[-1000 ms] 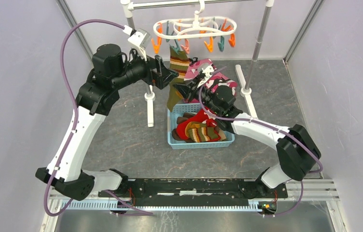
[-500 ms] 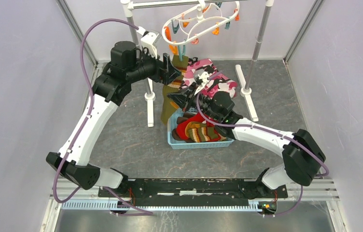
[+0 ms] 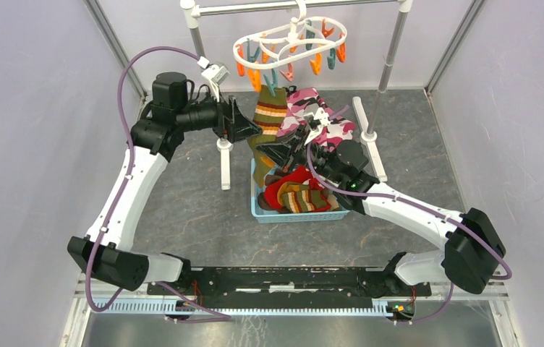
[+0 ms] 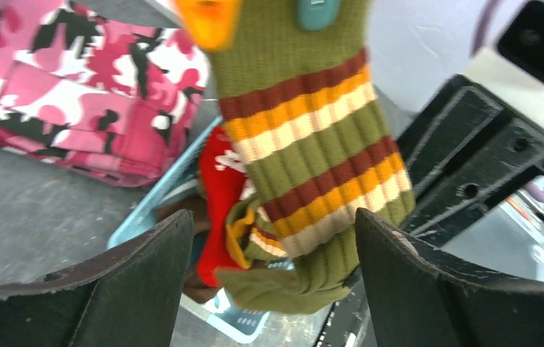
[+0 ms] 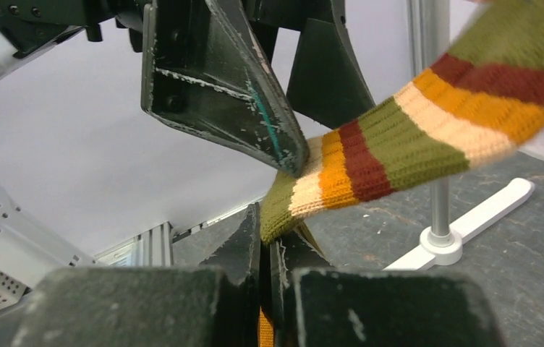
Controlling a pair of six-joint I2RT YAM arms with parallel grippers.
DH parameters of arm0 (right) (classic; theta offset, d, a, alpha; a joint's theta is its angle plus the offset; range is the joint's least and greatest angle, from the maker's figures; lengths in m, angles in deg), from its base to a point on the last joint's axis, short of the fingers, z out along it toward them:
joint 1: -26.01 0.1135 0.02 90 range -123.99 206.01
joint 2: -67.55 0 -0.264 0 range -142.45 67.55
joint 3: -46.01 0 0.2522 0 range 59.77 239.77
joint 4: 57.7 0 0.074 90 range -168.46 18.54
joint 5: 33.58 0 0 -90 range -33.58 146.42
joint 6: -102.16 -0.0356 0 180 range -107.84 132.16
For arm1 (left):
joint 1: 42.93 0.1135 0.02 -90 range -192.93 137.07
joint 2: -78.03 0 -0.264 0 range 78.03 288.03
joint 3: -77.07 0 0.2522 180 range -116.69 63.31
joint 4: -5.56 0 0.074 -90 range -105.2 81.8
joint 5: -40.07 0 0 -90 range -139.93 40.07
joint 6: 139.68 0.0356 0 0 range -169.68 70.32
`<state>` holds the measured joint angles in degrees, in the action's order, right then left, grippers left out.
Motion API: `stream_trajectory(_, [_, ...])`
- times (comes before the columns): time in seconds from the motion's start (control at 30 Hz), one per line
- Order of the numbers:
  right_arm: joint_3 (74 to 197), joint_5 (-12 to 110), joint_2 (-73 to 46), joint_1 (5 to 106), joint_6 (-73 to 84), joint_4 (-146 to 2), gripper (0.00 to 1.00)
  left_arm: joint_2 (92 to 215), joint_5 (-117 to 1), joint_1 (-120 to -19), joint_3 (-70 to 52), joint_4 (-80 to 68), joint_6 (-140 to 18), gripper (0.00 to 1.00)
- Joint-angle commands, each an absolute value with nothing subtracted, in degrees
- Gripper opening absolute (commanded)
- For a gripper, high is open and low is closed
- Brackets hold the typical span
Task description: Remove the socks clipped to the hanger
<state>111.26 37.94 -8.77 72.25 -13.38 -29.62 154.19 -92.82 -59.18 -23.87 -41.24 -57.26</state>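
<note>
The white hanger (image 3: 294, 45) hangs from the rail with orange and teal clips. One olive sock with brown, orange and cream stripes (image 3: 269, 119) (image 4: 305, 144) hangs from a teal clip (image 4: 317, 11), beside an orange clip (image 4: 207, 18). My left gripper (image 3: 244, 126) (image 4: 273, 231) is open, its fingers (image 4: 146, 282) standing either side of the sock's lower part without pinching it. My right gripper (image 3: 273, 148) (image 5: 273, 231) is shut on the sock's (image 5: 399, 137) lower end, just below the left one.
A light blue basket (image 3: 258, 206) on the floor holds red, brown and striped socks (image 3: 294, 191). A pink camouflage cloth (image 3: 320, 116) lies behind it. The metal rail stand (image 3: 392, 43) has white feet (image 3: 224, 163) beside the basket.
The hanger swung up and tilted, then dropped back toward level. My left arm reached in toward the sock, then drew back a little. The right gripper stayed shut on the sock.
</note>
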Motion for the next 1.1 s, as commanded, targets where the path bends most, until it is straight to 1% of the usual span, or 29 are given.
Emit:
stream_trajectory(0.0, [111.7, 34.9, -7.3, 72.3, -15.6, -28.4, 0.00, 154.2, -105.6, -59.3, -23.5, -36.2, -61.4, 0.86])
stream_trajectory(0.07, [112.3, 34.0, -7.2, 72.3, -15.8, -28.8, 0.00, 153.9, -107.1, -59.2, -22.8, -34.6, -63.2, 0.80])
stream_trajectory(0.17, [112.8, 33.3, -7.1, 72.4, -16.0, -29.7, 0.00, 153.1, -107.9, -58.9, -21.3, -31.2, -65.7, 0.64])
stream_trajectory(0.2, [112.8, 33.2, -7.1, 72.3, -16.0, -29.9, 0.00, 153.0, -108.2, -58.8, -20.9, -30.0, -66.3, 0.59])
stream_trajectory(0.23, [112.7, 33.1, -7.1, 72.4, -16.1, -29.9, 0.00, 153.0, -108.3, -58.8, -20.6, -29.5, -66.8, 0.58])
stream_trajectory(0.3, [112.5, 32.9, -7.0, 72.3, -16.4, -29.8, 0.00, 153.0, -108.2, -58.7, -20.0, -29.1, -67.5, 0.59])
stream_trajectory(0.4, [112.4, 32.9, -6.7, 72.3, -16.8, -29.9, 0.00, 153.3, -107.7, -58.7, -19.5, -30.0, -67.5, 0.69])
stream_trajectory(0.47, [112.6, 32.8, -6.6, 72.2, -16.8, -30.2, 0.00, 153.1, -107.5, -58.5, -19.1, -30.2, -67.4, 0.70])
stream_trajectory(0.5, [112.7, 32.7, -6.6, 72.3, -16.8, -30.4, 0.00, 153.0, -107.4, -58.6, -18.7, -30.1, -67.4, 0.68])
stream_trajectory(0.57, [112.8, 32.7, -6.6, 72.2, -16.8, -30.9, 0.00, 153.0, -107.3, -58.6, -17.9, -29.6, -67.9, 0.58])
stream_trajectory(0.6, [112.9, 32.7, -6.5, 72.2, -16.6, -31.3, 0.03, 152.8, -107.6, -58.6, -17.6, -29.1, -68.5, 0.50])
stream_trajectory(0.63, [113.2, 32.7, -6.5, 72.3, -16.5, -31.8, 0.08, 152.7, -107.8, -58.6, -17.2, -28.4, -69.1, 0.39])
stream_trajectory(0.67, [113.4, 32.7, -6.5, 72.2, -16.2, -32.6, 0.17, 152.5, -108.0, -58.6, -17.0, -27.4, -70.0, 0.30])
stream_trajectory(0.7, [113.7, 33.3, -6.3, 72.1, -16.0, -33.6, 0.27, 152.4, -108.0, -58.5, -17.0, -26.6, -71.0, 0.17])
stream_trajectory(0.73, [113.9, 34.3, -5.9, 72.0, -15.7, -35.0, 0.38, 152.3, -108.1, -58.6, -17.0, -25.9, -71.8, 0.09])
stream_trajectory(0.77, [113.9, 35.2, -5.4, 71.6, -15.4, -35.8, 0.44, 152.2, -108.2, -58.6, -16.9, -25.2, -72.5, 0.04])
stream_trajectory(0.87, [113.7, 37.3, -3.5, 69.2, -15.8, -36.5, 0.66, 152.1, -108.8, -58.6, -17.1, -24.2, -73.9, 0.02])
stream_trajectory(0.9, [113.8, 37.7, -2.7, 67.6, -16.4, -36.4, 0.71, 152.0, -109.1, -58.6, -17.2, -23.9, -74.3, 0.02])
stream_trajectory(0.97, [114.1, 37.2, -2.0, 64.7, -18.8, -34.3, 0.78, 151.9, -109.9, -58.6, -17.1, -23.0, -75.2, 0.02])
stream_trajectory(1.07, [117.5, 34.9, -3.7, 61.7, -22.2, -31.6, 0.84, 151.8, -111.1, -58.6, -17.0, -21.8, -76.5, 0.02])
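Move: The middle of the striped sock lies about 4 cm to the right of the open left hand and 2 cm back, at its height; the closed right hand already pinches the sock lower down, with that middle some 4 cm ahead, 1 cm right and 4 cm above. The teal clip is roughly 6 cm ahead of the left hand, 5 right and 12 up; the basket is some 14 back, 15 right and 30 down. Left hand shifts about 4 cm back-right, pinching the striped sock; right hand releases it, moving right and forward. ##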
